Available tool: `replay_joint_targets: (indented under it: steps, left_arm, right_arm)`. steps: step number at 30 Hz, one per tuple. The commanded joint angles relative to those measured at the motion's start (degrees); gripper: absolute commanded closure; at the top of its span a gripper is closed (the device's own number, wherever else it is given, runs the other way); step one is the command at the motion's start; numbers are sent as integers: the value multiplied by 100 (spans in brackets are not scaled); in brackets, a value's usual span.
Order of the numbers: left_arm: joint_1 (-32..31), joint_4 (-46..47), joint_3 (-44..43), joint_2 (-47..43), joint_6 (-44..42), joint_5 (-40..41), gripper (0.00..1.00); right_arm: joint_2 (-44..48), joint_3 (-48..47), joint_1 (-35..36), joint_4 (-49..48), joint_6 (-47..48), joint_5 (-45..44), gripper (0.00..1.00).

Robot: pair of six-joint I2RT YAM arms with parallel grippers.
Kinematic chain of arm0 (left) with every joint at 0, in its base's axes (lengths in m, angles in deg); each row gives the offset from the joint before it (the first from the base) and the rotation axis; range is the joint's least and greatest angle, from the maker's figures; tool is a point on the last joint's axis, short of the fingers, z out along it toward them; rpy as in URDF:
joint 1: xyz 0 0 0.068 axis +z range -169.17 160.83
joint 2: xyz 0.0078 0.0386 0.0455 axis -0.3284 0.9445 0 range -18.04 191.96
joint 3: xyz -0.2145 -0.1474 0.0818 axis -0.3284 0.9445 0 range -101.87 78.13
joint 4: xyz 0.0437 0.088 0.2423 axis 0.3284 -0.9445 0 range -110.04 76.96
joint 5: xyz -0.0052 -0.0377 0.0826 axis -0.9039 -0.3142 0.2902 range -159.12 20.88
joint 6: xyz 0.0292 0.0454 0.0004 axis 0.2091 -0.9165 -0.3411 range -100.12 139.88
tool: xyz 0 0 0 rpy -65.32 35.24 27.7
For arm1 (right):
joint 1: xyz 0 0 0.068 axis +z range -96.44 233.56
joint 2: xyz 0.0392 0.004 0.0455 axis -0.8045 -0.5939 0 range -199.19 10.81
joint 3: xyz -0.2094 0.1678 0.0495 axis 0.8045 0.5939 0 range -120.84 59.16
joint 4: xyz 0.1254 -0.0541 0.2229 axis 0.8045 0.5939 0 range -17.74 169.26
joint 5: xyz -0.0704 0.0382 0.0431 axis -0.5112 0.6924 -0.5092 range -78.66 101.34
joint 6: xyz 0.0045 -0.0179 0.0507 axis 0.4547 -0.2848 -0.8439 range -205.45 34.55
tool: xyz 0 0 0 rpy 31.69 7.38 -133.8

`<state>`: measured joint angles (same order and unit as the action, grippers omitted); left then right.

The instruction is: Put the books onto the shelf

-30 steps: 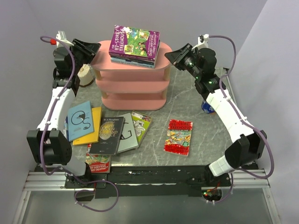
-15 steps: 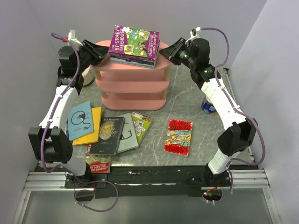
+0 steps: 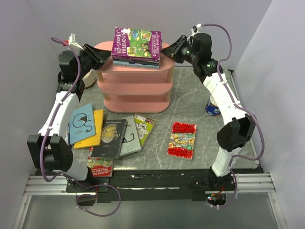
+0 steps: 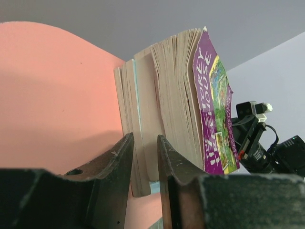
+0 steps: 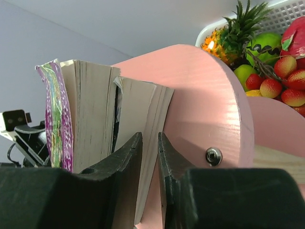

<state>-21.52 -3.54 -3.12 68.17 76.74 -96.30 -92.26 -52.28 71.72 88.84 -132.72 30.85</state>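
The pink shelf [image 3: 136, 88] stands at the back middle, with a stack of books [image 3: 137, 46], purple cover uppermost, on its top board. My left gripper [image 3: 98, 53] hovers at the board's left end, jaws a narrow gap apart and empty. The left wrist view has the left gripper [image 4: 144, 138] facing the stack's page edges [image 4: 167, 95]. My right gripper [image 3: 172, 51] is at the board's right end, also narrowly open and empty. In the right wrist view the right gripper [image 5: 150, 135] faces the stack [image 5: 95, 114]. More books lie on the table: light blue [image 3: 82, 122], black [image 3: 110, 138], red [image 3: 182, 139].
A white basket of toy fruit [image 5: 259, 52] sits behind the shelf. A blue can [image 3: 211, 109] stands by the right arm, and a beige roll [image 3: 88, 76] left of the shelf. Yellow [image 3: 96, 128], grey [image 3: 129, 137] and lime green [image 3: 143, 126] books overlap near the front left.
Both grippers have closed in on the ends of the shelf's top board. The left jaws have narrowed. The books on the table have not moved.
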Motion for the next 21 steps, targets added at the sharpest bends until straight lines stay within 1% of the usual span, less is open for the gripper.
replay_joint_targets:
  steps: [1,6,9,10,11,14,15,16,18,19,21]
  left_arm:
    - [-29,-308,303,-140,9,-174,66]
    - [15,-457,277,-280,-87,10,66]
    - [138,-729,171,-438,-122,388,61]
    - [173,-843,128,-500,-123,511,57]
    - [217,-888,119,-631,-123,799,56]
    - [226,-871,118,-851,-123,1187,50]
    - [226,-827,118,-982,-114,1232,49]
    - [226,-774,118,-1036,-114,1259,45]
    - [226,-442,171,-1194,-61,1119,42]
    - [226,-318,232,-1238,-44,1023,39]
    - [226,121,294,-1309,88,664,37]
  right_arm:
    - [-91,-387,13,74,95,185,73]
    - [67,-239,-66,91,121,133,72]
    - [383,174,-206,-111,121,-16,71]
    - [453,288,-233,-120,147,-61,71]
    - [611,341,-251,-111,191,-113,71]
    - [988,596,-260,-251,341,-280,64]
    - [1095,658,-286,-295,376,-298,56]
    - [1200,815,-295,-374,393,-281,52]
    - [1482,965,-304,-610,376,-246,44]
    - [1543,1018,-304,-673,385,-193,43]
    - [1649,1001,-312,-778,411,-26,40]
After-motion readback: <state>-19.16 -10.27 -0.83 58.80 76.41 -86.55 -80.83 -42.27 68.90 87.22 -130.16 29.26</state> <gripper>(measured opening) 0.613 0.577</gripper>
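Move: The book stack on the shelf top sits between the hands: its middle is about 13 cm right and 3 cm ahead of the left hand, and about 12 cm left and 2 cm ahead of the right, roughly level with both. The middle of the pink shelf top is some 4 cm below, 11 cm right of the left hand, neither ahead nor back. A screw head in the shelf top lies about 4 cm right of the right hand, 1 cm ahead, 4 cm lower. The book stack, closed in on at both ends, is released from both sides. The right hand sinks a centimetre, then retreats right, back and up, about 4 cm to the right; the left eases back, then swings some 5 cm left, turning roughly 10 degrees counter-clockwise and rising at the end. Both grippers open to a bit over half as they back away from the stack's ends. ##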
